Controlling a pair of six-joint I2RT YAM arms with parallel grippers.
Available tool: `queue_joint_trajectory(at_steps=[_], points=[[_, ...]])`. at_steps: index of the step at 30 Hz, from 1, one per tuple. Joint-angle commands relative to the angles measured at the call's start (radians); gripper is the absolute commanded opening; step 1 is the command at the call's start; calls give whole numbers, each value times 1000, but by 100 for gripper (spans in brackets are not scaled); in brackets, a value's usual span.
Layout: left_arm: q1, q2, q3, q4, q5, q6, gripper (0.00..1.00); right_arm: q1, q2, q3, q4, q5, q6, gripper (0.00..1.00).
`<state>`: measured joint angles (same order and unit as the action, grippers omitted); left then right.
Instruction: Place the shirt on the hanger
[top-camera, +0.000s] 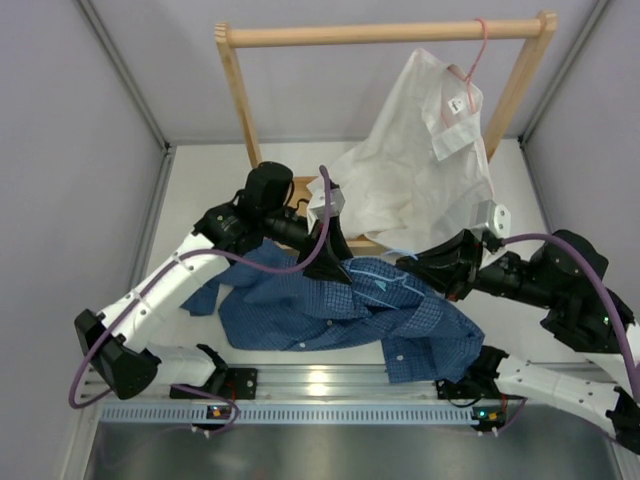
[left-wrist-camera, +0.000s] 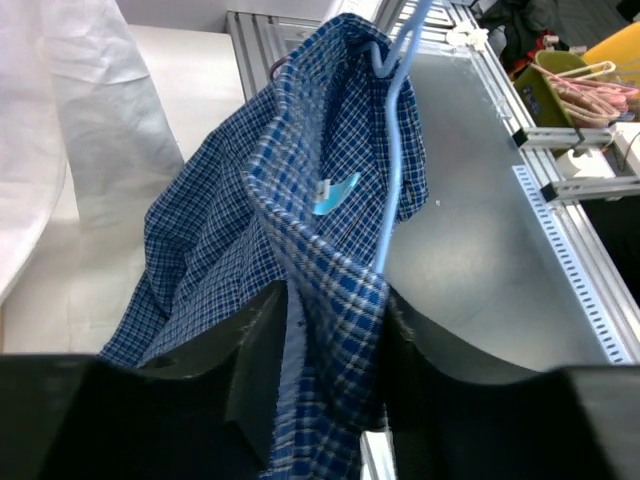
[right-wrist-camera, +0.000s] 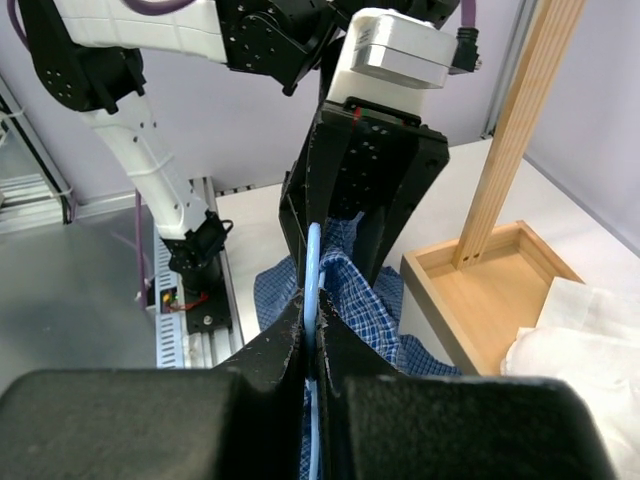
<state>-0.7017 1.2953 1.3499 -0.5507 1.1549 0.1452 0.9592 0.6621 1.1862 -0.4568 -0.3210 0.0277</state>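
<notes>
The dark blue checked shirt (top-camera: 300, 315) lies crumpled on the table between the arms. My left gripper (top-camera: 337, 268) reaches down onto its collar end. In the left wrist view a fold of the shirt (left-wrist-camera: 220, 220) fills the gap of the left gripper (left-wrist-camera: 335, 300), with cloth against both fingers. The thin light-blue hanger (left-wrist-camera: 392, 150) runs inside the collar opening, just beside that fold. My right gripper (top-camera: 412, 268) comes in from the right. In the right wrist view the right gripper (right-wrist-camera: 313, 310) is shut on the hanger (right-wrist-camera: 314, 265), with the shirt (right-wrist-camera: 365, 300) just beyond it.
A large white shirt (top-camera: 420, 170) hangs on a pink hanger (top-camera: 470, 60) from the wooden rack (top-camera: 385, 33) at the back. The rack's wooden base tray (right-wrist-camera: 490, 280) is close behind the shirt. A metal rail (top-camera: 320, 385) runs along the near edge. A bin of pink hangers (left-wrist-camera: 570, 85) stands off the table.
</notes>
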Motion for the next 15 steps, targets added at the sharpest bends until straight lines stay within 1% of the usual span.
queue_joint_trajectory(at_steps=[1, 2, 3, 5, 6, 9, 12, 13, 14, 15], points=[[-19, -8, 3, 15, 29, 24, 42, 3, 16, 55, 32, 20, -18, 0], [-21, -10, 5, 17, 26, 25, 37, 3, 24, 55, 33, 23, -18, 0], [-24, -16, 6, 15, 26, 30, 21, 3, 28, 56, 33, 26, -18, 0], [-25, -27, 6, 15, 23, 33, 3, 1, 30, 55, 50, 45, -9, 0], [-25, -33, 5, 14, 25, 34, 0, 3, 28, 49, 59, 59, -5, 0], [-25, -65, 2, 15, 17, 54, 0, 3, 18, 33, 81, 121, 17, 0], [-25, -112, -3, 15, 0, 83, 0, 3, -4, 9, 79, 135, 24, 0], [-25, -122, 0, 15, -3, 88, 0, 4, -19, 3, 78, 131, 26, 5], [-25, -135, 8, 2, -3, 99, 0, 3, -28, -10, 64, 116, 21, 34], [-25, -137, 17, -12, -3, 108, 0, 3, -41, -13, 46, 109, 15, 51]])
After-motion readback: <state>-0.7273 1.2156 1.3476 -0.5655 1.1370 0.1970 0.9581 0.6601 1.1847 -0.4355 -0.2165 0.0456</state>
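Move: The shirt's folded upper edge, with the blue hanger's wire running into it, already lies between the left hand's half-closed fingers, about 1 cm to the right of the hand point. The hanger's hook stands some 5 cm to the left hand's right, 2 cm forward and 4 cm up; the white shirt hangs roughly 25 cm ahead and 15 cm right, 5 cm lower. From the right hand, still shut on the hanger, the shirt edge is about 8 cm left, 2 cm forward and 5 cm down. The shirt edge and the hanger wire are pinched together as the left fingers close on them, the left hand drawing back about 2 cm and then rising about 2 cm. The right hand keeps its grip on the hanger while easing forward some 2 cm, then opens nearly halfway and lets go, its fingers staying on either side of the wire. ##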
